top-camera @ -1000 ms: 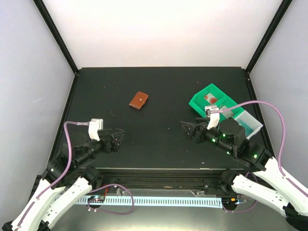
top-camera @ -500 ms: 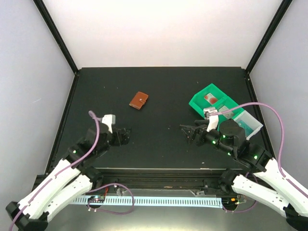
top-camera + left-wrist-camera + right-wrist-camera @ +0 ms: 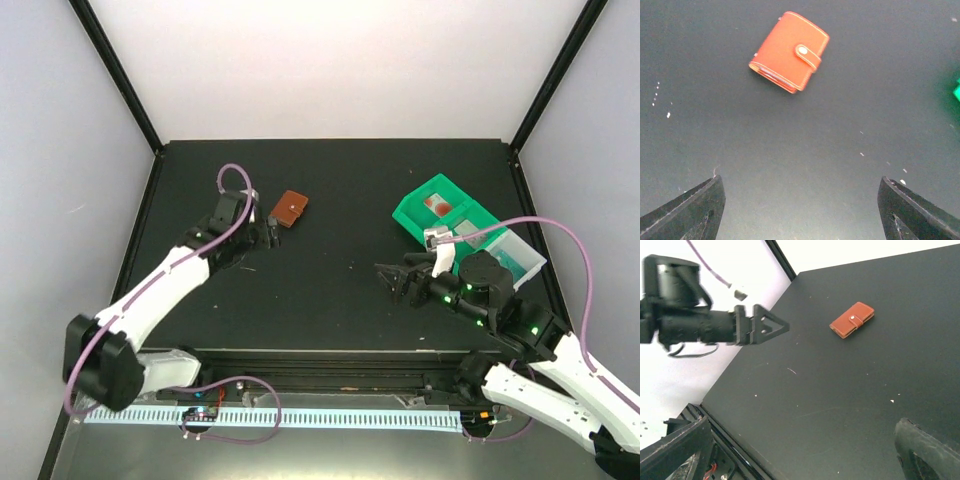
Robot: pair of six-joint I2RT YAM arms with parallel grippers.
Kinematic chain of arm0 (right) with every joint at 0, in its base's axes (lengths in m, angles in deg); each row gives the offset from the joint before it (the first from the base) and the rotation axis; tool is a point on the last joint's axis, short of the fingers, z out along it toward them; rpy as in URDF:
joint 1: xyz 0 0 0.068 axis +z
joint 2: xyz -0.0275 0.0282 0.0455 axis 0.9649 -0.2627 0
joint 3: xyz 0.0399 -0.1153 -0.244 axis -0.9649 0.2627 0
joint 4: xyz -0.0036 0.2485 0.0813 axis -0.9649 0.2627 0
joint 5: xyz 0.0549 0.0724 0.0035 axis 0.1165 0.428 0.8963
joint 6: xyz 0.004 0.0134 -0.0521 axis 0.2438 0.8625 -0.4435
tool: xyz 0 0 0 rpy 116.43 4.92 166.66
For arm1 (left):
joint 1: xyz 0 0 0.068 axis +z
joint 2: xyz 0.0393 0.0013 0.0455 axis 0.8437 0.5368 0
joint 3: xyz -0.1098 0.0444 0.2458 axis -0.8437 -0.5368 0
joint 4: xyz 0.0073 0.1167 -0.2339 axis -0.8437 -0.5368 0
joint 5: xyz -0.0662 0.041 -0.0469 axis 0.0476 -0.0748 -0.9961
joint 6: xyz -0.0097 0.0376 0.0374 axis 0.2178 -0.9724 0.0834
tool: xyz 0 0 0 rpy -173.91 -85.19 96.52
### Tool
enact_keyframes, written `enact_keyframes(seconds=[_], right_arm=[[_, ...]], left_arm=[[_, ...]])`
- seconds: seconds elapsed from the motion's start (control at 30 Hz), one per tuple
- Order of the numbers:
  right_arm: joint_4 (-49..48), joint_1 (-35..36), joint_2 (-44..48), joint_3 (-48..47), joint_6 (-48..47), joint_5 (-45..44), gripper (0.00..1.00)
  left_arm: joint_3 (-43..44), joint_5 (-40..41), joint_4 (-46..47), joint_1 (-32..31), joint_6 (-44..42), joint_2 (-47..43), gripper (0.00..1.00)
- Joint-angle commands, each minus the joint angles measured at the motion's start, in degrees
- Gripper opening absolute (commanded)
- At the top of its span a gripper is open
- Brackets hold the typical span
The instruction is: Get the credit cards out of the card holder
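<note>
The card holder [image 3: 289, 208] is a small brown leather wallet lying shut, snap tab fastened, on the black table left of centre. It also shows in the left wrist view [image 3: 789, 51] and the right wrist view [image 3: 852, 320]. No cards show at the holder. One pale card with a red blot [image 3: 436, 204] lies in the green tray. My left gripper [image 3: 265, 232] is open and empty, just near-left of the holder, its jaws wide apart [image 3: 800, 185]. My right gripper [image 3: 392, 275] is open and empty [image 3: 802, 427], far right of the holder.
A green compartmented tray [image 3: 412, 216] stands at the right, with a pale blue clear box [image 3: 522, 256] against its near side. Black frame posts rise at the table's back corners. The left gripper also shows in the right wrist view [image 3: 765, 326].
My left arm has reached forward and to the right, bringing its open gripper close to the card holder. The right gripper has barely moved.
</note>
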Motion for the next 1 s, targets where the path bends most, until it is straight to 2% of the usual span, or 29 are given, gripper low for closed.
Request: enact_keyframes(seconds=[0.0,0.1,0.27,0.4,0.53,0.67,0.97], right_arm=[[0.42,-0.27,1.11,0.27,0.75,1.14,1.0],[0.45,-0.26,1.75,0.18,1.02,1.21,1.0],[0.28,-0.24,2.0,0.39,1.5,0.77,1.0],[-0.01,-0.3,1.75,0.2,2.16,1.29,1.0],[-0.19,-0.29,1.94,-0.1,2.69,1.5,1.0],[0.24,-0.26,1.99,-0.29,2.65,1.17,1.0],[0.71,-0.25,1.43,-0.91,2.76,1.42,1.0]], left_arm=[[4.61,-10.44,4.29,7.94,-2.0,10.32,0.84],[6.54,-16.66,8.37,12.66,-1.5,16.53,0.79],[10.07,-20.84,13.57,16.23,-2.2,25.12,0.72],[11.86,-21.9,16.35,18.06,-2.11,30.25,0.59],[13.39,-23.05,19.84,19.82,-2.62,34.9,0.57],[15.75,-27.54,22.47,21.46,-3.16,39.81,0.55],[21.69,-29.1,21.32,22.28,-5.22,47.41,0.53]])
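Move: The closed brown card holder lies flat on the table, about 17 cm ahead of the left hand, roughly 4 cm to its right and some 17 cm below. Nothing else stands close to it or to the hand's way. From the waiting right hand, the card holder is about 32 cm ahead, 24 cm to the left and some 28 cm below. Forward and down in one quick, slowing sweep, the left hand travels about 16 cm out and 12 cm lower, easing a few centimetres left, to come in just above the card holder's left side. Its left side rolls down some 15 degrees, the fingers tip about 10 degrees steeper, and the wide gap narrows to roughly half open, with no touch yet. ##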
